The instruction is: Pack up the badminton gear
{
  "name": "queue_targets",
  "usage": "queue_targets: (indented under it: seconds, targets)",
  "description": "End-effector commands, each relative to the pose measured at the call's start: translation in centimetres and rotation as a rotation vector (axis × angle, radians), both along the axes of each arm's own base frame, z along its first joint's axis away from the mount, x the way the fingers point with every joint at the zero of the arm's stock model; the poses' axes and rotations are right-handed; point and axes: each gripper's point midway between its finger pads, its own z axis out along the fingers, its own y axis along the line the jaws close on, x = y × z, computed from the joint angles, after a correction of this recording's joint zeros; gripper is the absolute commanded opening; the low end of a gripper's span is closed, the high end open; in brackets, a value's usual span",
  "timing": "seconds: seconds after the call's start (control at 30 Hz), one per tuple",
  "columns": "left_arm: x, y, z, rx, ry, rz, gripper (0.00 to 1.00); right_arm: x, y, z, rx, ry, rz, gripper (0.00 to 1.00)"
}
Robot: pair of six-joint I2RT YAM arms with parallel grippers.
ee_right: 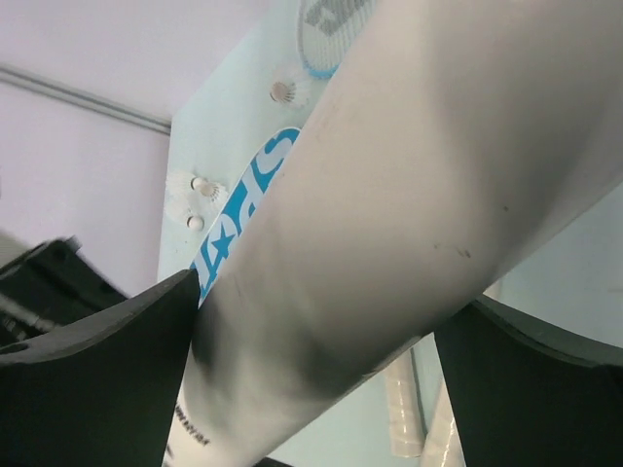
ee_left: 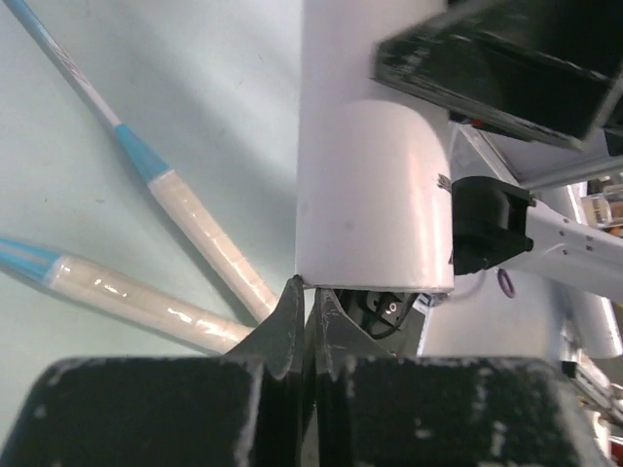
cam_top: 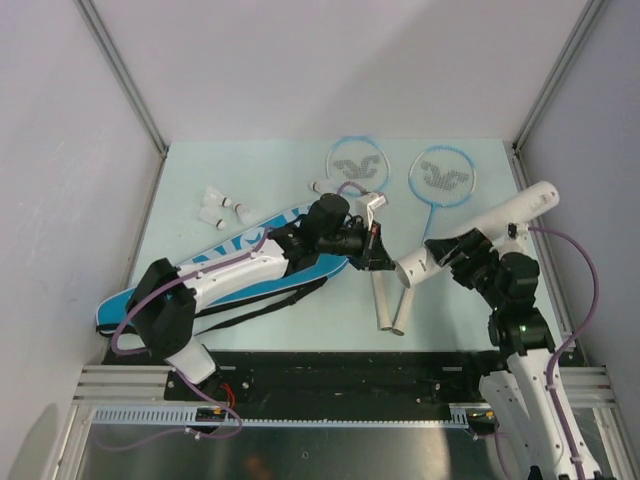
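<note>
The long white tube (cam_top: 528, 206) hangs slanted over the table's right half. My right gripper (cam_top: 462, 250) is open, one jaw on each side of the tube (ee_right: 419, 175). My left gripper (cam_top: 388, 260) is shut, its tips (ee_left: 310, 290) pinching the rim at the lower end of the tube (ee_left: 370, 175). Two light-blue rackets (cam_top: 357, 166) (cam_top: 442, 176) lie side by side, their white handles (ee_left: 204, 233) under the tube's lower end. The blue "SPORT" bag (cam_top: 235, 250) lies beneath my left arm. Several shuttlecocks (cam_top: 215, 196) sit at the back left, and one (cam_top: 320, 186) by the left racket.
The bag's black strap (cam_top: 270, 300) trails over the table toward the near edge. Grey walls and metal posts (cam_top: 125, 75) close in the pale green table (cam_top: 260, 165) on three sides. My two arms meet over its middle.
</note>
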Motion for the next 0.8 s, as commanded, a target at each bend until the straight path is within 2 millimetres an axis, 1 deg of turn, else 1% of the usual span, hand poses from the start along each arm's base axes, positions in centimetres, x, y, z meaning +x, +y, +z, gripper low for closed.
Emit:
queue_targets:
  seconds: [0.0, 0.03, 0.1, 0.17, 0.27, 0.33, 0.4, 0.47, 0.5, 0.53, 0.57, 0.6, 0.63, 0.67, 0.7, 0.73, 0.77]
  targets:
    - [3.7, -0.3, 5.1, -0.138, -0.008, 0.066, 0.0, -2.3, 1.2, 0.6, -0.157, -0.082, 0.151, 1.0]
    - [3.9, -0.2, 4.9, -0.133, -0.017, 0.076, 0.0, -2.4, 1.6, 0.5, -0.125, -0.061, 0.159, 1.0]
    - [4.3, 0.1, 5.0, -0.13, -0.025, 0.095, 0.0, -2.8, 1.8, -0.7, -0.09, 0.016, 0.16, 1.0]
    - [4.8, 0.5, 4.8, -0.126, -0.025, 0.115, 0.01, -3.1, 1.8, -2.7, -0.066, 0.126, 0.149, 1.0]
    - [5.1, 0.6, 4.8, -0.124, -0.03, 0.128, 0.0, -3.2, 2.0, -4.7, -0.017, 0.258, 0.153, 1.0]
    - [5.3, 0.7, 4.5, -0.118, -0.026, 0.137, 0.0, -3.2, 2.2, -5.5, 0.013, 0.313, 0.156, 1.0]
    - [5.3, 0.7, 4.2, -0.112, -0.032, 0.135, 0.0, -2.9, 2.4, -5.4, 0.028, 0.309, 0.167, 1.0]
    - [5.4, 1.0, 3.6, -0.096, -0.029, 0.148, 0.0, -2.4, 1.4, -5.6, 0.046, 0.304, 0.091, 1.0]
    - [5.4, 1.2, 3.4, -0.09, -0.026, 0.154, 0.02, -2.2, 1.1, -5.5, 0.087, 0.31, 0.049, 1.0]
    - [5.2, 1.6, 3.2, -0.086, -0.026, 0.156, 0.14, -2.0, 0.9, -5.3, 0.1, 0.296, 0.04, 1.0]
    - [5.1, 1.9, 3.1, -0.081, -0.034, 0.161, 0.19, -1.4, 0.9, -4.5, 0.099, 0.246, 0.044, 1.0]
    - [5.0, 2.2, 2.9, -0.076, -0.04, 0.166, 0.24, -1.3, 1.4, -3.7, 0.08, 0.194, 0.092, 0.99]
    - [4.7, 2.8, 2.6, -0.066, -0.047, 0.17, 0.33, -1.1, 1.3, -3.1, -0.009, 0.125, 0.139, 0.98]
    - [4.6, 3.2, 2.5, -0.062, -0.057, 0.177, 0.36, -0.6, 1.0, -2.7, -0.078, 0.074, 0.148, 0.98]
    - [4.4, 3.5, 2.5, -0.06, -0.067, 0.176, 0.39, 0.3, 0.3, -2.8, -0.164, 0.052, 0.113, 0.98]
    - [3.9, 4.1, 2.3, -0.057, -0.071, 0.179, 0.44, 0.9, -0.2, -3.0, -0.303, -0.009, 0.143, 0.98]
    - [3.6, 4.4, 2.3, -0.057, -0.075, 0.179, 0.46, 2.0, -0.3, -2.3, -0.368, -0.077, 0.139, 1.0]
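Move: The white tube hangs slantwise between the hands, one end rim at the left hand's shut fingertips; its middle is about 22 cm to that hand's right, 9 cm ahead and 2 cm higher. From the right hand, whose wide-open fingers straddle it, the middle is some 6 cm right, 2 cm ahead and 1 cm up. Roughly 17 cm below the left hand lie the left racket's grip, about 2 cm right and 1 cm back, and the right racket's grip, about 8 cm right and 3 cm back. With its fingers still spread wide and no longer gripping the tube, the right hand sinks about 6 cm while drawing back 2 to 3 cm and tipping down nearly 20 degrees, then comes up about a centimetre and levels a little as the tube leaves its fingers. The left hand, fingers shut at the tube's rim, sweeps forward about 5 cm with a slight counter-clockwise turn, then edges left, clear of the tube, and opens its fingers to nearly half. ##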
